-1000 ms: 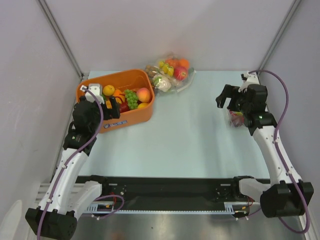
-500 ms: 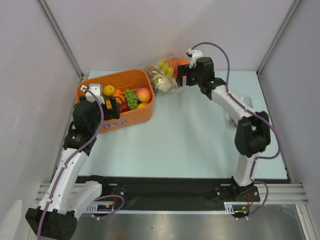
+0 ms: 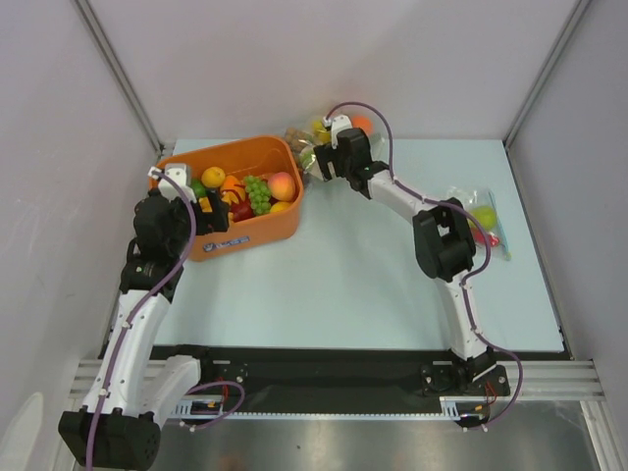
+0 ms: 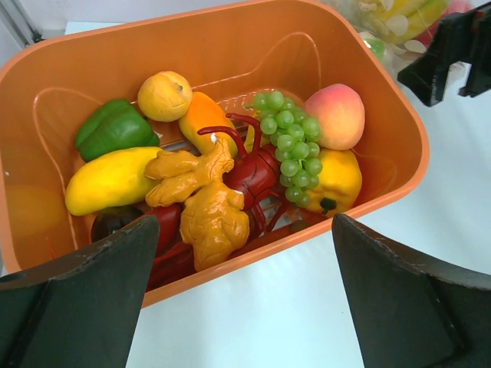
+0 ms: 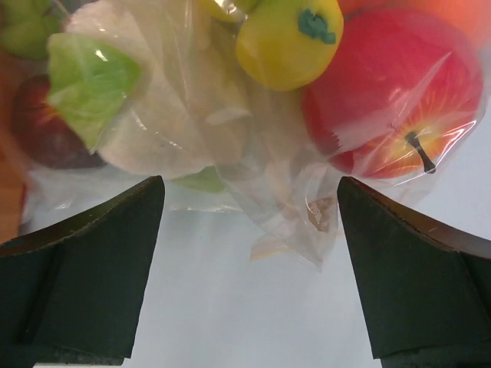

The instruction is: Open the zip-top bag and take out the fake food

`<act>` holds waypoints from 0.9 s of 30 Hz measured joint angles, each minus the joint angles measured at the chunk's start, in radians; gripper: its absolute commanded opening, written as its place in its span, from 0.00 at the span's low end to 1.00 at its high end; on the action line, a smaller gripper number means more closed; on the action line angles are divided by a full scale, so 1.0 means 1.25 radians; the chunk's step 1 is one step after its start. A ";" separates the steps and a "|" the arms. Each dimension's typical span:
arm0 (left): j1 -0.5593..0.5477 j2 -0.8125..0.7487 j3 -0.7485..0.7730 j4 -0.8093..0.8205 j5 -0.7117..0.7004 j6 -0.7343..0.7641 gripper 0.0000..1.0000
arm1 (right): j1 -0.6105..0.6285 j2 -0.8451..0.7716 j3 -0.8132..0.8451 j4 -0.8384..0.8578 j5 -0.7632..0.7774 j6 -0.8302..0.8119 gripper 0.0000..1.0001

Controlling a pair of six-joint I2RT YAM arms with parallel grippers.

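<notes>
The clear zip-top bag (image 3: 304,140) lies at the back middle of the table, full of fake food. In the right wrist view the bag (image 5: 230,153) shows a red apple (image 5: 391,100), a yellow fruit (image 5: 288,38), a green leaf piece (image 5: 92,80) and pale slices (image 5: 165,126). My right gripper (image 3: 322,165) is open at the bag's near edge; its fingertips (image 5: 84,253) straddle a loose plastic corner without touching it. My left gripper (image 3: 211,209) is open and empty above the near wall of the orange bin (image 3: 250,145).
The orange bin (image 4: 230,15) holds grapes (image 4: 291,146), a peach (image 4: 335,115), a mango, a green pepper and other toy food. A second small bag (image 3: 479,218) with a green and a red item lies at the table's right. Grey walls close in on three sides.
My right arm swung from the small bag at the right across to the big bag at the back and reached further left. The left arm shifted slightly.
</notes>
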 measured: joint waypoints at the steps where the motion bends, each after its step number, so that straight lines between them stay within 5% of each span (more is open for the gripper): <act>1: 0.000 0.000 0.000 0.000 0.005 0.000 1.00 | 0.003 0.006 0.005 0.004 0.019 -0.005 0.97; 4: 0.001 0.000 0.000 0.000 0.019 0.000 1.00 | 0.004 0.026 0.019 0.016 0.061 -0.023 0.78; 7: 0.001 0.000 0.000 0.001 0.030 0.000 1.00 | -0.003 0.053 0.056 0.021 0.078 -0.032 0.27; 10: 0.001 0.001 0.000 0.001 0.045 -0.001 1.00 | -0.014 0.080 0.106 0.008 0.074 -0.037 0.12; 15: 0.001 0.005 0.000 0.003 0.074 0.000 1.00 | -0.033 0.080 0.113 -0.022 -0.033 -0.032 0.00; 27: 0.001 0.004 0.000 0.003 0.099 0.000 1.00 | -0.027 -0.053 -0.011 -0.198 -0.237 0.016 0.00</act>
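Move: The bag's loose plastic edge lies just beyond the right hand's open fingers, about 3 cm ahead, 2 cm right and 1 cm lower. Inside the bag, the red apple is roughly 7 cm ahead of this hand and 5 cm right, the yellow pepper 8 cm straight ahead, both some 3 cm below; the orange bin's middle is about 20 cm left and 6 cm back. From the left hand the edge lies some 28 cm ahead, 24 cm right and 14 cm below. The right fingers pinch shut on the loose plastic edge while the hand reaches about 3 cm forward and slightly right; then, keeping hold, the hand drags the bag back some 8 cm towards the base, dipping a little and drifting left early on, while the fingers tip down and swing counter-clockwise by 15 to 20 degrees. The left hand, open and empty, shifts 2 cm right, turning slightly clockwise. ##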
